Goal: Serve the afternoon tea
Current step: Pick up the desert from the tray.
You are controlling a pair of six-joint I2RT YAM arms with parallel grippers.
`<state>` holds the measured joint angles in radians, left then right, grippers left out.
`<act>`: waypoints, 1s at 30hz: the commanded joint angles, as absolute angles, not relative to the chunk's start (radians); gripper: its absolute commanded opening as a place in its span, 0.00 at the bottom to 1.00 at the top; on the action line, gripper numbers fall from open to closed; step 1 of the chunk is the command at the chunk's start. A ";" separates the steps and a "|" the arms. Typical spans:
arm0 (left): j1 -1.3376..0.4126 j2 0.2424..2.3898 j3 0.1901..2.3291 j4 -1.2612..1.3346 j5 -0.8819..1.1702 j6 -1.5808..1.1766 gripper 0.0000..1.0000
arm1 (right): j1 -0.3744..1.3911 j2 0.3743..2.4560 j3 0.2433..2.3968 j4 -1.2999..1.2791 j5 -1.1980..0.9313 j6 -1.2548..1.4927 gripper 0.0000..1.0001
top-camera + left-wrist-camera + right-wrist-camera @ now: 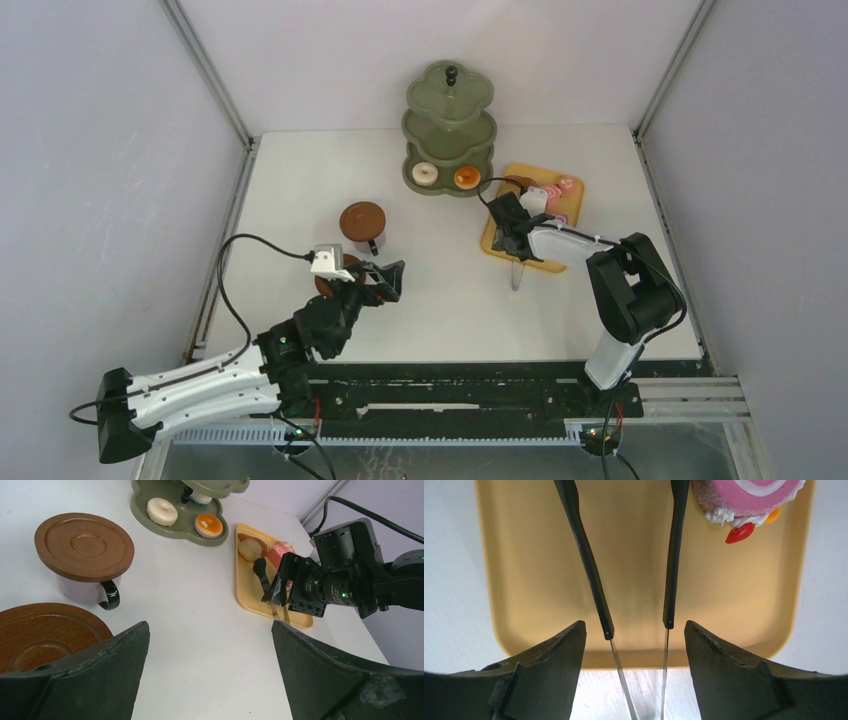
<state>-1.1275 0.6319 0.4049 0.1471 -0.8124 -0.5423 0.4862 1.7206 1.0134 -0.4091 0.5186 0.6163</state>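
The olive-green three-tier stand point(450, 130) is at the back, with a white donut point(161, 511) and an orange donut point(208, 524) on its bottom tier. A brown bun point(248, 547) and a pink swirl cake point(749, 492) lie on the yellow tray point(524, 580). A cup with a saucer laid on top point(84, 547) stands left of centre, and a second saucer point(40, 635) lies nearer. My left gripper point(210, 630) hangs open over bare table beside that saucer. My right gripper point(634, 630) is open, its fingers either side of the black tongs point(590, 570) with a gap on each side.
The tongs' metal end point(516, 275) sticks out over the tray's near edge onto the table. White walls with metal rails close in the left, back and right sides. The arm bases' black rail runs along the near edge.
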 commanded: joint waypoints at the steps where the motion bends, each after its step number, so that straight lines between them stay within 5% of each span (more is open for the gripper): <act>1: -1.130 0.645 0.395 0.177 -0.830 -0.545 0.97 | 0.474 1.734 1.013 -0.367 0.506 0.616 0.78; 14: -1.130 0.648 0.394 0.180 -0.833 -0.545 0.97 | 0.479 1.776 1.049 -0.434 0.478 0.630 0.57; 30: -1.130 0.593 0.398 0.149 -0.809 -0.548 0.97 | 0.511 1.659 1.045 -0.576 0.455 0.711 0.51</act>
<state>-1.1275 0.6182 0.4049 0.1467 -0.8146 -0.5423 0.5003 1.7355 1.0298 -0.5152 0.4641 0.6720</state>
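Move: Right below the right hand's open fingers, about 2 cm down, lie the tongs, their middle some 1 cm ahead, black ends pointing forward into the tray and metal bow pointing back. From that hand the swirl roll is about 7 cm ahead and 8 cm right; the round bun is roughly 12 cm straight ahead, with the croissant some 16 cm ahead, 2 cm right. From the left hand, the tongs lie about 13 cm ahead, 26 cm right and 21 cm below. Closing from wide open to about half, the right hand's fingers sink roughly 1.5 cm around the tongs and pinch both arms where the black part meets the metal. Then the hand draws back about 2 cm towards the robot, away from the swirl roll, rising only slightly at the end and tilting a few degrees more downward, keeping its hold. ##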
